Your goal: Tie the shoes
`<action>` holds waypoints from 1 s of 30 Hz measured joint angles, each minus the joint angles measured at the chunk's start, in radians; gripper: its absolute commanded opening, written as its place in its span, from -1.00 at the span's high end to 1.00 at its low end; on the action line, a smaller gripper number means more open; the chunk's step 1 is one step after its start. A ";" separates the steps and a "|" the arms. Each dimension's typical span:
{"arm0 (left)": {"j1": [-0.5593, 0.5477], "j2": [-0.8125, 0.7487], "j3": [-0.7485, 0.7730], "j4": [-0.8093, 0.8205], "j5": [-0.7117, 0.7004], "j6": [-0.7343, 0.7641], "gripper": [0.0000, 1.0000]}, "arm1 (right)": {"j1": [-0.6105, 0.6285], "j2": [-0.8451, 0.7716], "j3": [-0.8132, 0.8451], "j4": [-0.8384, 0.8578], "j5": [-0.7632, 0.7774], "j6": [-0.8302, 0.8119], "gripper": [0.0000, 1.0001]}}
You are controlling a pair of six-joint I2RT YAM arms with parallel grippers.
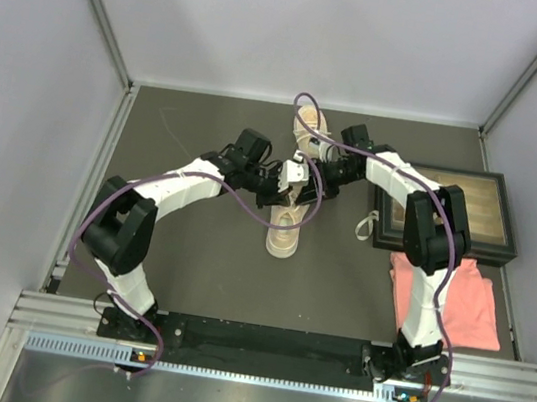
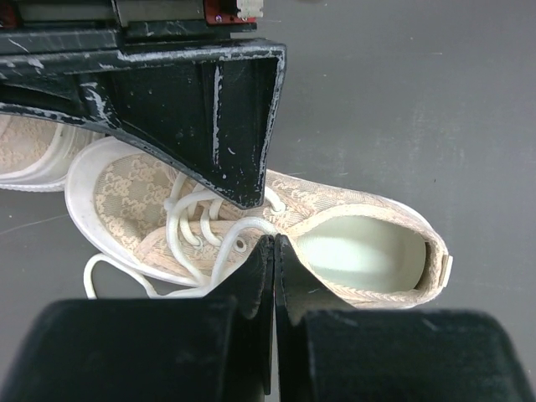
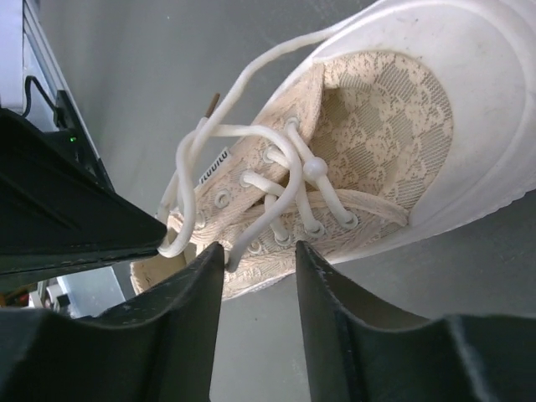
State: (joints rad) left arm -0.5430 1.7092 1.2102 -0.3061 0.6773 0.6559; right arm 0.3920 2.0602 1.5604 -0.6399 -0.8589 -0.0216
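Observation:
Two beige lace-pattern shoes lie end to end mid-table: the near shoe (image 1: 284,232) and the far shoe (image 1: 309,124). Both grippers meet over the near shoe's laces. In the left wrist view my left gripper (image 2: 275,243) is shut, a white lace (image 2: 239,228) running into its tips above the shoe (image 2: 360,251). In the right wrist view my right gripper (image 3: 258,251) stands open over the shoe (image 3: 385,142); one lace strand (image 3: 280,205) hangs between the fingers, against the left finger (image 3: 205,268). In the top view the left gripper (image 1: 284,185) and right gripper (image 1: 313,173) nearly touch.
A black-framed tray (image 1: 468,216) sits at the right, with a pink cloth (image 1: 448,299) in front of it and a white cord (image 1: 366,226) beside it. Grey walls close in the mat on three sides. A metal rail (image 1: 277,349) runs along the near edge.

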 measured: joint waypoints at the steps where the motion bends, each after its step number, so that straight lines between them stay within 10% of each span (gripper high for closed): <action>1: -0.001 0.002 0.000 0.000 -0.003 0.000 1.00 | 0.001 0.005 0.000 0.000 0.002 0.001 0.32; 7: -0.002 0.004 0.000 0.001 -0.011 0.000 1.00 | 0.008 0.013 0.000 0.010 -0.008 0.010 0.99; 30: -0.002 0.074 0.000 0.129 -0.068 -0.107 1.00 | 0.009 -0.045 -0.029 0.018 -0.086 -0.011 0.95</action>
State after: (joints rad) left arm -0.5449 1.7836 1.2102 -0.1772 0.6098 0.5488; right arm 0.4011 2.0151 1.5314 -0.6220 -0.9447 -0.0326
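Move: The right hand, its fingers apart, has the white lace strand almost between them, about 1 cm back from its middle. The lacing knot is some 2 cm ahead of that hand, 2 cm to its left and 3 cm lower; the near shoe's middle is about 4 cm back, 3 cm left and 5 cm below. The other shoe is 12 cm ahead, 1 cm left, 5 cm down. From the closed left hand the strand lies roughly 2 cm ahead, 2 cm right and 2 cm below. The right hand dips slightly and shuts its fingers on the lace strand, pinching it, then lifts it up some 2.5 cm from the low point while drawing it back about 1.5 cm and edging left. Beside it the left hand stays shut, keeping its lace, sinks about 1.5 cm towards the lacing, then works forward about 2 cm past the right fingertips, turning slightly counter-clockwise. ##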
